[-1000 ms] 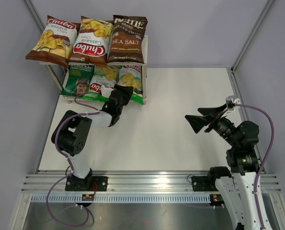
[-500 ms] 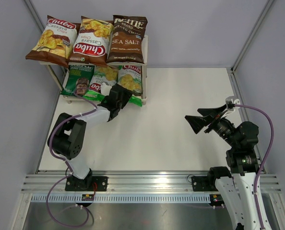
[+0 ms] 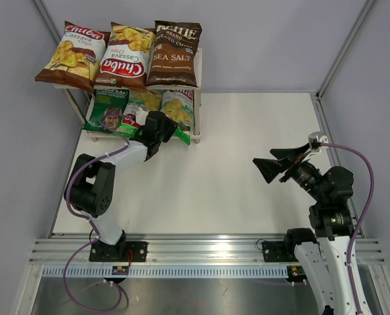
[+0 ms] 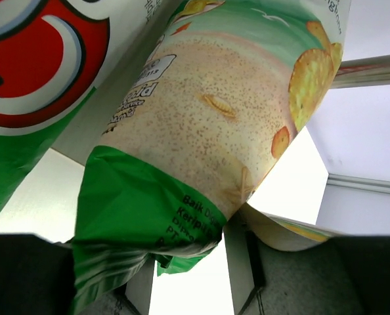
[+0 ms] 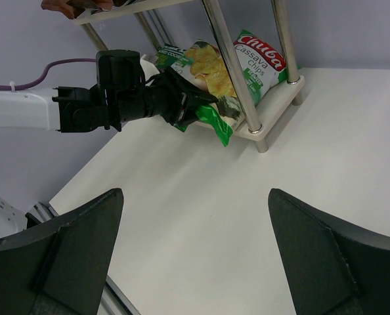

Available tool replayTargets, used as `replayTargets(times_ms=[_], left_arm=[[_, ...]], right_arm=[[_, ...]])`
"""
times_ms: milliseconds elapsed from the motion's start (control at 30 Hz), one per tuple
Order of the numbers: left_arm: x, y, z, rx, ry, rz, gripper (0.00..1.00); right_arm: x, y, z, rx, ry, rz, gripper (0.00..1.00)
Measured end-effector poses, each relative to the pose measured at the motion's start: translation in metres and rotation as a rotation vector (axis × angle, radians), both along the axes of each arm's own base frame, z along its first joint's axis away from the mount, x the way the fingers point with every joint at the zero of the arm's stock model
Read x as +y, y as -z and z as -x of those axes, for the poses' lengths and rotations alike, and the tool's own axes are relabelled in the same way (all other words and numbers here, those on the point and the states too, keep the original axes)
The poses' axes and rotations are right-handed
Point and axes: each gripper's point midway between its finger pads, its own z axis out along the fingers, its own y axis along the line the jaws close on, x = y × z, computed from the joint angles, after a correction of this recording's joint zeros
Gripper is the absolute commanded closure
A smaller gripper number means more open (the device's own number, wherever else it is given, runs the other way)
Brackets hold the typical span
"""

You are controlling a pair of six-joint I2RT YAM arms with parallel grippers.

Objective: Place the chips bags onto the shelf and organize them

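The shelf (image 3: 199, 65) stands at the far left. Its top board carries two brown Chuba bags (image 3: 124, 58) and a Kettle Sea Salt bag (image 3: 175, 52). The lower board holds a dark green bag with a face (image 3: 108, 111) and two green Chuba bags (image 3: 180, 107). My left gripper (image 3: 157, 126) is at the lower board's front edge, open. In the left wrist view the crimped bottom edge of a green bag (image 4: 208, 118) lies over the gap between my fingers (image 4: 241, 262). My right gripper (image 3: 267, 164) hangs wide open and empty over the right of the table.
Metal legs (image 5: 234, 72) stand in front of the green bags, and the lower board's corner (image 5: 274, 118) juts toward the table middle. Grey walls close in the table at the back and both sides.
My left gripper has moved only slightly, and the green bag's bottom edge overhangs the lower board about as much as before. Its jaws have narrowed. The right arm has not moved.
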Motion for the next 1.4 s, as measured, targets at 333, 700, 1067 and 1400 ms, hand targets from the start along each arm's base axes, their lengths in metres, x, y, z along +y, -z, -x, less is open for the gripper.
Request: replayTargets(times_ms=[333, 700, 1067, 1400], left_arm=[[-0.004, 0.005, 0.005, 0.021, 0.041, -0.007, 0.25], [0.021, -0.011, 0.028, 0.032, 0.030, -0.100, 0.01], [0.063, -0.086, 0.077, -0.088, 0.056, -0.287, 0.01], [0.128, -0.141, 0.162, -0.137, 0.079, -0.584, 0.01]], right_arm=[[0.000, 0.000, 0.000, 0.001, 0.001, 0.000, 0.01], [-0.002, 0.003, -0.004, 0.012, 0.016, 0.000, 0.01], [-0.014, 0.027, -0.025, 0.130, 0.112, 0.018, 0.01], [-0.044, 0.040, -0.053, 0.298, 0.296, 0.117, 0.01]])
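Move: The left hand is at the lower hem of the right-hand green Chuba bag on the lower shelf; the bag's middle lies about 7 cm ahead of it, hardly to either side and some 2 cm higher. The middle green Chuba bag is 12 cm left and 7 cm ahead, the shelf's right front post about 8 cm right and 4 cm ahead. From the right hand, that right-hand bag lies roughly 30 cm ahead, 28 cm left and 18 cm below. The left fingers let go of the bag's green lower hem, spreading from half open to wide after a tiny dip. That hand then pulls back about 16 cm, up and leftward nearly as much, away from the bag, rolling its left side up some 30 degrees. The right hand, still wide open, later eases forward, right and down over bare table, tipping down and turning clockwise. ##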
